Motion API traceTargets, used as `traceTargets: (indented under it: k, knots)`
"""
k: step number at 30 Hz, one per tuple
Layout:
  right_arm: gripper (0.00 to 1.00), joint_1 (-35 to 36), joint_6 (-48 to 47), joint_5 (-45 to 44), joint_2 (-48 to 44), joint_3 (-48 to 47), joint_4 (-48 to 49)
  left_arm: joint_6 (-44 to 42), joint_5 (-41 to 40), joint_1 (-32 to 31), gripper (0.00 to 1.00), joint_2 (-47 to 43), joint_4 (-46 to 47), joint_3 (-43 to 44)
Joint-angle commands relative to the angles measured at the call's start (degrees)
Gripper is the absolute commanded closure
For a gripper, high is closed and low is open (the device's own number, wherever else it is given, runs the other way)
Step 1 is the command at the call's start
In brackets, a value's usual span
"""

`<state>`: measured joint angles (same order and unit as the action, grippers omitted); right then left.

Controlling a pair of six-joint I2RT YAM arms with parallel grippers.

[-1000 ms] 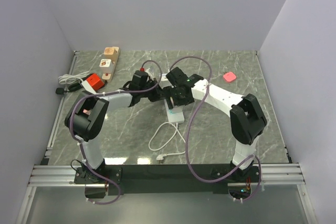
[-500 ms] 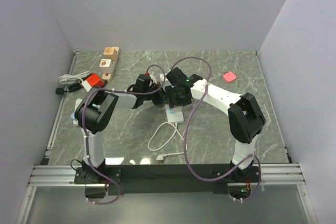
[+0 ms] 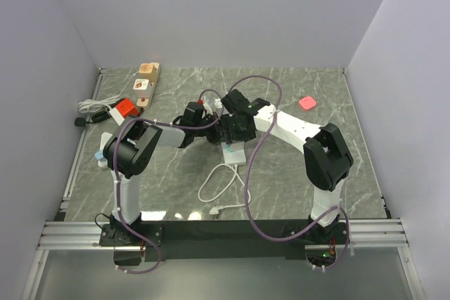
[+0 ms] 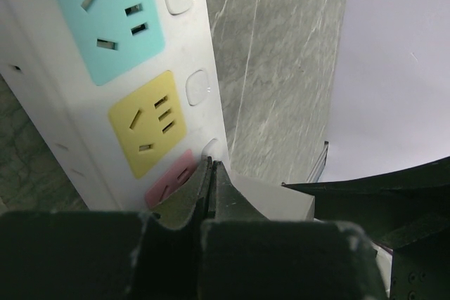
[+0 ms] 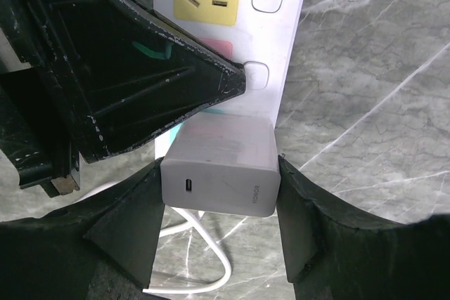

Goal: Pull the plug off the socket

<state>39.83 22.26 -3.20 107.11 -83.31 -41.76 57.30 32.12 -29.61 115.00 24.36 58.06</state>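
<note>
A white charger plug (image 5: 221, 166) sits in a white power strip (image 5: 285, 19) with coloured sockets, mid-table. My right gripper (image 5: 219, 173) is shut on the charger, one finger flat against each side. My left gripper (image 4: 211, 168) is shut with nothing in it. Its tips rest on the strip (image 4: 105, 110) beside the pink socket (image 4: 169, 177), right by the charger (image 4: 274, 201). In the top view both grippers, left (image 3: 212, 130) and right (image 3: 232, 131), meet over the strip (image 3: 235, 154) and hide the charger.
The strip's white cord (image 3: 218, 186) loops toward the near edge. At the left lie a wooden socket bar (image 3: 146, 83), a red block (image 3: 126, 109), a white cable bundle (image 3: 91, 107) and a small black connector (image 3: 79, 121). A pink piece (image 3: 307, 102) lies at the right.
My right gripper has closed its fingers onto the charger. The left arm has swung right, bringing its shut tips onto the strip.
</note>
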Motion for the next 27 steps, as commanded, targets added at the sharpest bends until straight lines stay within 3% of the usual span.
traceTargets:
  k: [1,5,8,9,10,16,21,27]
  knots:
    - [0.41,0.16,1.82,3.03,4.24,-0.63,3.61,-1.49,-3.2,-1.42,0.99,1.81,-4.14,-1.29]
    - [0.42,0.07,1.82,4.52,4.95,-0.37,4.14,-1.31,-3.73,-1.42,0.99,1.98,-4.32,-1.55]
    - [0.71,-0.02,1.82,4.78,4.43,-0.45,3.53,-1.31,-4.34,-1.42,0.99,1.98,-5.11,-1.81]
    - [0.92,-0.11,1.91,4.7,3.03,-0.8,3.0,-1.49,-4.52,-1.51,0.99,1.9,-5.55,-1.81]
    - [1.0,-0.19,1.82,4.7,1.89,-0.98,1.87,-1.49,-5.04,-1.51,0.99,1.81,-5.72,-2.25]
    - [1.0,-1.6,0.68,3.91,-8.48,-6.86,-4.19,-2.63,-6.63,-1.77,0.99,1.89,-7.92,-2.6]
    - [1.0,-3.62,-1.08,4.61,-9.46,-11.87,-9.04,-3.16,-7.6,-1.95,0.99,2.95,-9.5,-2.17]
    - [1.0,-7.66,-0.12,1.38,-11.48,-9.78,-9.57,-3.25,-7.95,-2.12,0.99,2.69,-9.16,-2.6]
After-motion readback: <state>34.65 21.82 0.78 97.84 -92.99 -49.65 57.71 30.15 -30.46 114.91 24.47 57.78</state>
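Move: The white plug is already between the right hand's fingers, still seated at the near end of the socket strip, its middle about 1 cm below that hand. The second white plug stands some 13 cm ahead and 3 cm left; the loose pink plug lies roughly 14 cm ahead, 22 cm right and 5 cm below. From the left hand, shut on the strip, the gripped plug is about 4 cm back and 1 cm left and up. Right hand pulls the gripped plug about 11 cm up off the socket; left fingertips keep pressing on strip. ##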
